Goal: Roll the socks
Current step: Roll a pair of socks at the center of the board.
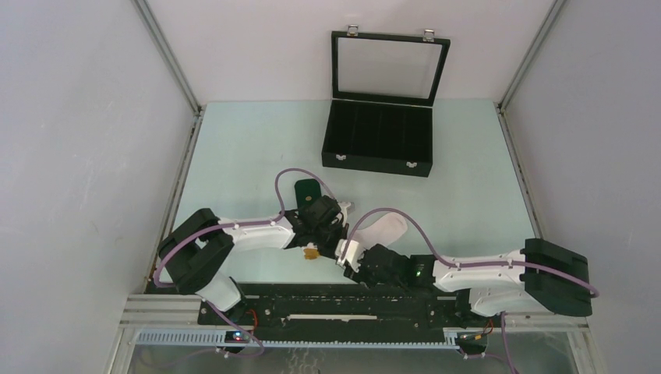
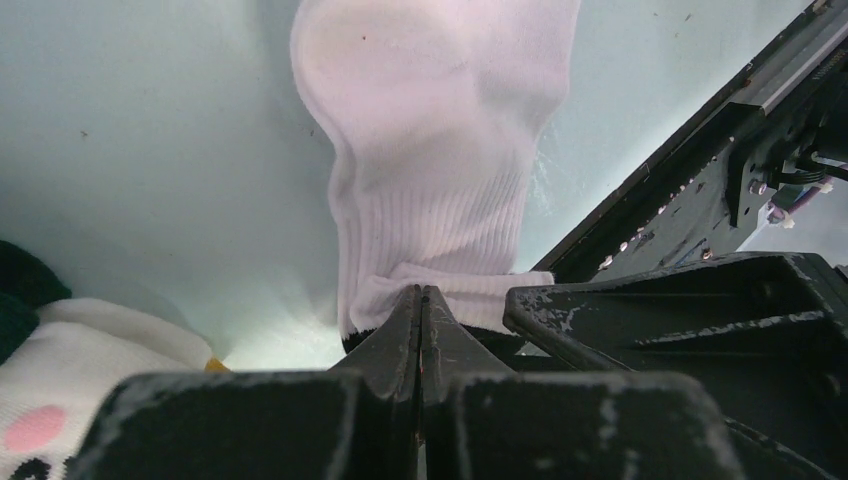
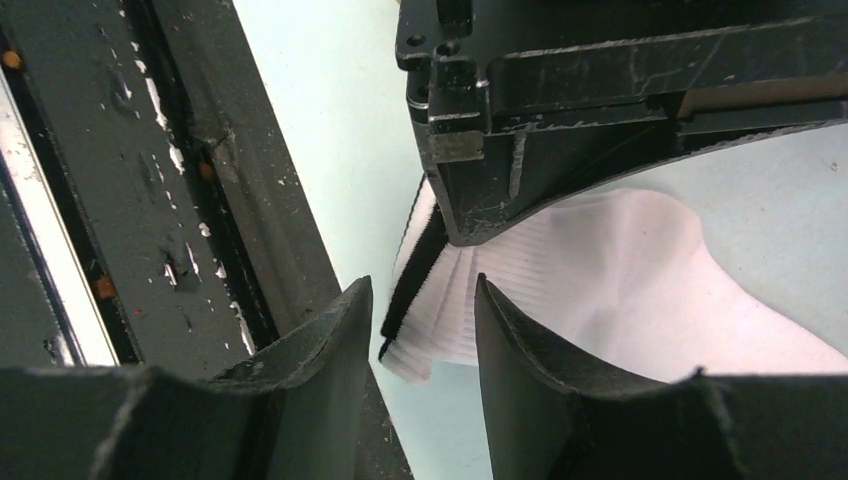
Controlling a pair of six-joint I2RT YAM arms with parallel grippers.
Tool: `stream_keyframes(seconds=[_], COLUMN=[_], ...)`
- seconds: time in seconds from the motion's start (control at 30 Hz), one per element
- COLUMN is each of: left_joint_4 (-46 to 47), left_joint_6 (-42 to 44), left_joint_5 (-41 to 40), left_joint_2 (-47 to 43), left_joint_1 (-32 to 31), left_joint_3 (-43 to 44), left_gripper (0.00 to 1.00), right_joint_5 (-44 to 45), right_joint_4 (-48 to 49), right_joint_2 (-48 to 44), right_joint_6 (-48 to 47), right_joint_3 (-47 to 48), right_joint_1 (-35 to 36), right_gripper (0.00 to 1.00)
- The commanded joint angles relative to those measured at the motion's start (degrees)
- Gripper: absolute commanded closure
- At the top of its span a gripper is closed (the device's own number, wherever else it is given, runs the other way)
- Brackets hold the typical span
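The white sock (image 1: 383, 228) lies on the table, toe pointing away. Its black-striped cuff (image 3: 420, 265) is lifted and gathered into pleats. My left gripper (image 2: 422, 292) is shut on that folded cuff, and from above it (image 1: 334, 236) sits just left of the sock. My right gripper (image 3: 425, 300) is open, its fingers either side of the cuff's edge without touching it; from above it (image 1: 357, 263) comes in from the near right. The dark green sock (image 1: 308, 191) lies under the left arm, its white end (image 2: 60, 370) beside the left fingers.
A black case (image 1: 379, 140) with its glass lid standing open sits at the back of the table. The arms' black base rail (image 3: 150, 150) runs close behind the cuff along the table's near edge. Grey walls enclose the table on both sides.
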Motion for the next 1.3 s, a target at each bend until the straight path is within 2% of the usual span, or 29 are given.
stream_keyframes(seconds=[0.0,0.2,0.3,0.4,0.53,0.8,1.13,1.27], left_joint_4=[-1.15,-0.85,-0.72,-0.59,-0.63,-2.89,-3.26,-2.91], left_joint_6=[1.40,1.20,1.10,0.97,1.03,2.27,2.83,2.64], left_joint_5=[-2.90,-2.86,-2.84,-2.85,-3.33,-7.10,-8.49,-7.64], left_joint_2=[2.40,2.41,2.31,2.30,1.23,-6.38,-13.76,-14.09], left_joint_1=[-1.00,-0.94,-0.98,-0.94,-0.94,-0.81,-0.60,-0.60], left_joint_3=[-1.04,-1.32,-1.48,-1.56,-1.79,-1.14,-0.92,-0.19], left_gripper=[1.00,1.00,1.00,1.00,1.00,1.00,1.00,1.00], right_joint_5=[2.80,4.02,4.26,4.44,4.59,-2.94,-25.83,-31.45], right_joint_4=[2.63,2.36,2.00,1.75,1.09,0.79,7.23,11.04], right_joint_2=[1.45,5.12,6.57,7.29,7.01,6.36,7.41,8.39], right_joint_6=[-0.89,-0.24,0.29,0.77,1.87,8.99,21.56,26.38], right_joint_3=[-0.03,0.59,1.05,1.26,1.46,1.10,-2.67,-5.36], right_joint_1=[1.14,2.14,2.32,2.44,2.37,-2.81,-17.68,-22.23], right_gripper=[0.51,0.53,0.59,0.73,1.00,1.00,1.00,1.00])
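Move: The right end of the white sock's folded cuff lies almost straight below the half-open right hand, about 3 cm down and 1 cm to its right. The sock's toe is some 9 cm ahead and 9 cm right of that hand, and the green sock's middle is roughly 11 cm ahead and 11 cm left. From the left hand, whose shut tips are on the fold, that cuff end is about 3 cm back, 4 cm right and 1 cm lower. The right hand sinks about 3 cm onto the right end of the folded cuff, shuts its fingers and pinches the fabric there, then keeps hold at that height as it carries the pinched end about 2 cm forward and turns the wrist some 30 degrees, with the knuckles tipping forward. Once that grip is made, the left hand, its fingers staying shut, comes free of the fold and rises about 5 cm, drifting slightly forward and tilting some 10 degrees. ##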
